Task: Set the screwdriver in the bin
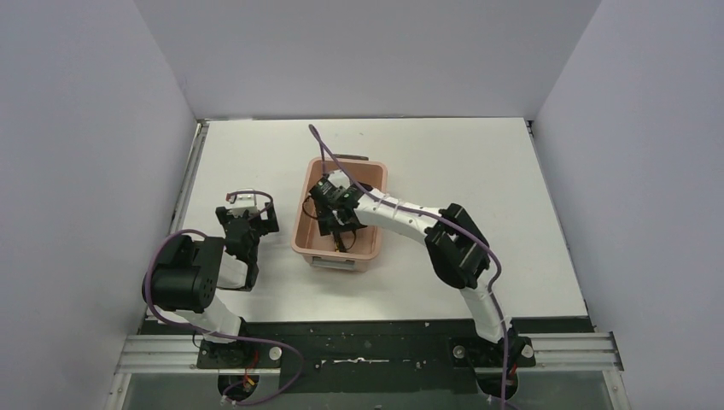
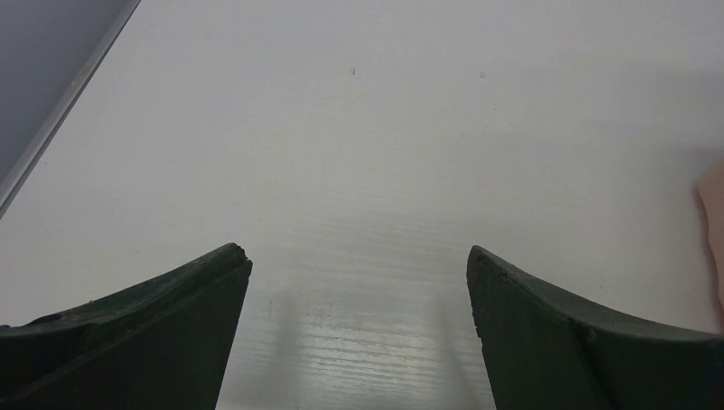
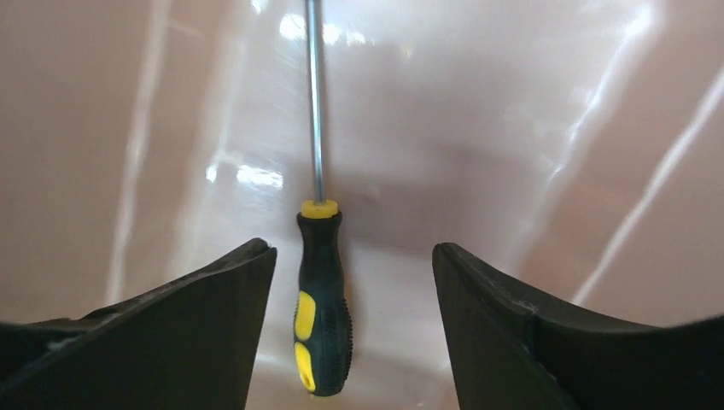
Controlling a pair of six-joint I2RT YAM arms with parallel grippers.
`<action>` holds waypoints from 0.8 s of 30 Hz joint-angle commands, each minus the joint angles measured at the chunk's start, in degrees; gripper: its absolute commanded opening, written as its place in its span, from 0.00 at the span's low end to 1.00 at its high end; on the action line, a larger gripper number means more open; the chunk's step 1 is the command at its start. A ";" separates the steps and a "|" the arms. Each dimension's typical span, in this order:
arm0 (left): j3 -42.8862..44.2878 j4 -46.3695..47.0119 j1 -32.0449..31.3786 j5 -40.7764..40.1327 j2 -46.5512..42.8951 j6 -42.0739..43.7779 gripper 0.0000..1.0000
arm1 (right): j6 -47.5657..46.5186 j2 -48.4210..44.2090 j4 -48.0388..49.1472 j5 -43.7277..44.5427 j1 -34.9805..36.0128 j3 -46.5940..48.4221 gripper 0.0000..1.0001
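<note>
The screwdriver point(image 3: 323, 316) lies on the floor of the salmon-pink bin point(image 3: 529, 120), its black-and-yellow handle nearest me and its thin metal shaft point(image 3: 316, 102) pointing away. My right gripper point(image 3: 354, 252) is open just above it, a finger on either side of the handle and neither one touching it. From above, the right gripper point(image 1: 340, 232) reaches down inside the bin point(image 1: 300, 224), and the arm hides part of the screwdriver. My left gripper point(image 2: 359, 252) is open over bare white table with nothing between its fingers. It sits left of the bin point(image 2: 715, 222).
The bin stands mid-table with a dark handle point(image 1: 346, 158) at its far end and a grey clip point(image 1: 335, 261) at its near end. Grey walls enclose the table on three sides. The left gripper point(image 1: 246, 209) rests near the table's left edge.
</note>
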 commanded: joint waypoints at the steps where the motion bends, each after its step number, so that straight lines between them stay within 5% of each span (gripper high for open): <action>1: 0.45 1.59 0.36 0.89 -0.77 0.68 0.97 | -2.35 -10.26 -0.86 6.88 1.79 7.26 0.75; 5: 0.41 1.57 0.36 0.89 -0.78 0.73 0.97 | -4.40 -16.05 -1.72 9.85 2.37 9.64 1.00; 12: 0.39 1.57 0.36 0.89 -0.75 0.75 0.97 | -12.41 -31.74 6.10 15.90 0.30 -1.01 1.00; 24: 0.40 1.62 0.36 0.88 -0.73 0.68 0.97 | -26.16 -66.02 48.54 18.81 -26.09 -57.22 1.00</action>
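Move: The screwdriver already lies loose on the bin floor between your part-open right fingers: its middle is about 2 cm ahead, 1 cm left and 2 cm below. The bin's middle is some 6 cm ahead, level left-right and about 2 cm above; its right rim stands roughly 11 cm right, 6 cm ahead and 8 cm higher. From the left hand, the screwdriver lies about 23 cm right, 5 cm back and 4 cm below. Lift the right gripper almost straight up out of the bin, spreading its fingers fully as it leaves the screwdriver. Near the top, some 26 cm up, swing right over the bin's right rim for about 24 cm, edging forward and finally sinking some 7 cm. All the while tilt the downward fingers up towards forward by around 45 degrees, turning slightly clockwise late on. ##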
